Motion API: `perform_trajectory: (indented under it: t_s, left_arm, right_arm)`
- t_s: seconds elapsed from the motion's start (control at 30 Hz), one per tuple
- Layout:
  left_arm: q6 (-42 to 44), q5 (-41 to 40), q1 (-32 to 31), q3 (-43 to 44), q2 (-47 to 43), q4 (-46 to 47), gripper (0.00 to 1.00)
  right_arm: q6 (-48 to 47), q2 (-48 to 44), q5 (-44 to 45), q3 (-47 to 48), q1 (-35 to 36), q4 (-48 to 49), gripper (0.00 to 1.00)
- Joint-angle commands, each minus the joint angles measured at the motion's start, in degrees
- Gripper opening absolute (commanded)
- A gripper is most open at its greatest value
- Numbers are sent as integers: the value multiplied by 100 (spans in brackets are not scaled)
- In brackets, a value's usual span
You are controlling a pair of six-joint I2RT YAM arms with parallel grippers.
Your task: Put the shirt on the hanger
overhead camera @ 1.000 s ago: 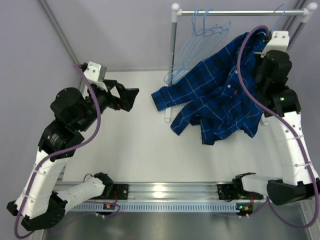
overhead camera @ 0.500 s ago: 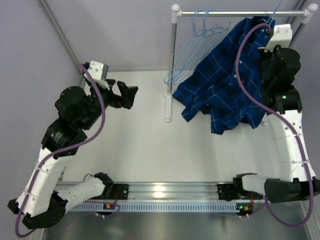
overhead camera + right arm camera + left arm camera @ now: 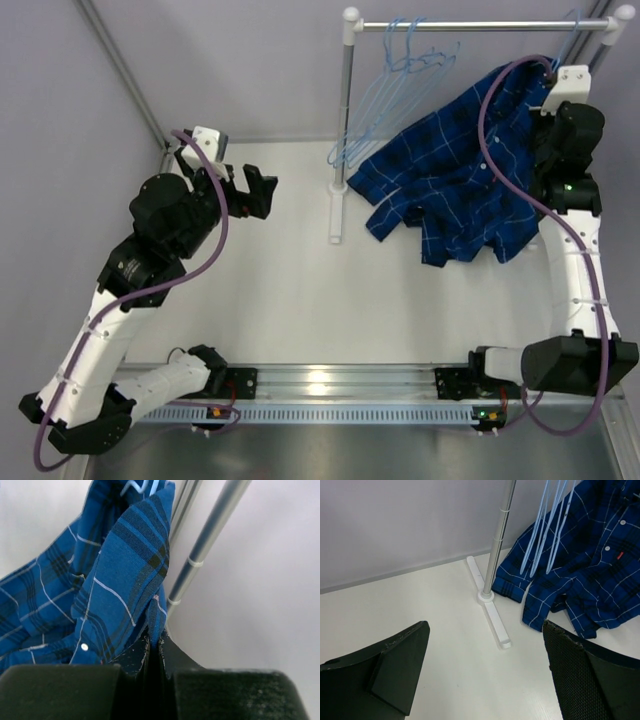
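Observation:
The dark blue plaid shirt (image 3: 450,190) hangs in a bunch below the right end of the rack's rail, its lower folds resting on the table. My right gripper (image 3: 155,644) is shut on a fold of the shirt (image 3: 120,580) just beside the rack's right post (image 3: 200,560). A pale wire piece of a hanger (image 3: 134,487) shows at the top of the cloth, and its hook (image 3: 571,30) reaches up at the rail. My left gripper (image 3: 256,190) is open and empty over the bare table, left of the rack, facing the shirt (image 3: 590,580).
Several spare pale-blue hangers (image 3: 385,100) hang from the rail (image 3: 470,25) near its left post (image 3: 345,120). The post's white foot (image 3: 492,615) lies on the table between my left gripper and the shirt. Grey walls close in behind and on the left.
The right arm has drawn the shirt toward the rail's right end, pulling its spread hem and sleeve off the middle of the table. The left arm has come down slightly, still open.

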Motion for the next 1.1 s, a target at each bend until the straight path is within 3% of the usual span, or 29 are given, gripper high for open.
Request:
perform_trajectory:
  t_s: [0.0, 0.4, 0.67, 0.9, 0.97, 1.0, 1.07]
  left_arm:
    - [-7, -191, 18, -133, -58, 393, 98]
    - [-42, -402, 9, -458, -23, 578, 98]
    - [-59, -429, 18, -406, 100, 639, 98]
    - [-182, -525, 27, -484, 188, 657, 98]
    - [-217, -569, 36, -520, 188, 692, 98]
    - [-261, -595, 44, -529, 223, 709, 98]
    - [-279, -552, 106, -529, 276, 753, 98]
  right_arm:
    - [9, -219, -301, -259, -258, 797, 0]
    - [272, -229, -1207, -1666, -821, 2001, 0]
    - [843, 70, -1259, -1211, -1339, 1949, 0]
    - [870, 536, -1899, -339, -1516, 1079, 1]
    - [957, 537, -2102, -260, -1516, 930, 9]
    - [993, 467, -2295, -251, -1516, 825, 29]
    - [1037, 353, -2550, -172, -1516, 640, 55]
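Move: My right hand still grips the shirt by its shoulder. The hanger's hook reaches the rod about 8 cm ahead, 5 cm to the right and 10 cm up; the rod's right post stands some 10 cm right and 8 cm ahead, and the other hangers hang roughly 21 cm left and 8 cm ahead, about level with the hand. From my empty left hand, that stretch of rod is about 47 cm right, 20 cm ahead and 8 cm up. I lower the shirt about 5 cm with my right hand so the hook comes down on the rod, drifting right, then carry it some 4 cm farther right towards the right post, edging forward and rolling the wrist about 10 degrees, left side up. Last, I part the fingers to about half open while easing slightly back left. My left hand, open and empty, sinks and goes forward a few centimetres. ##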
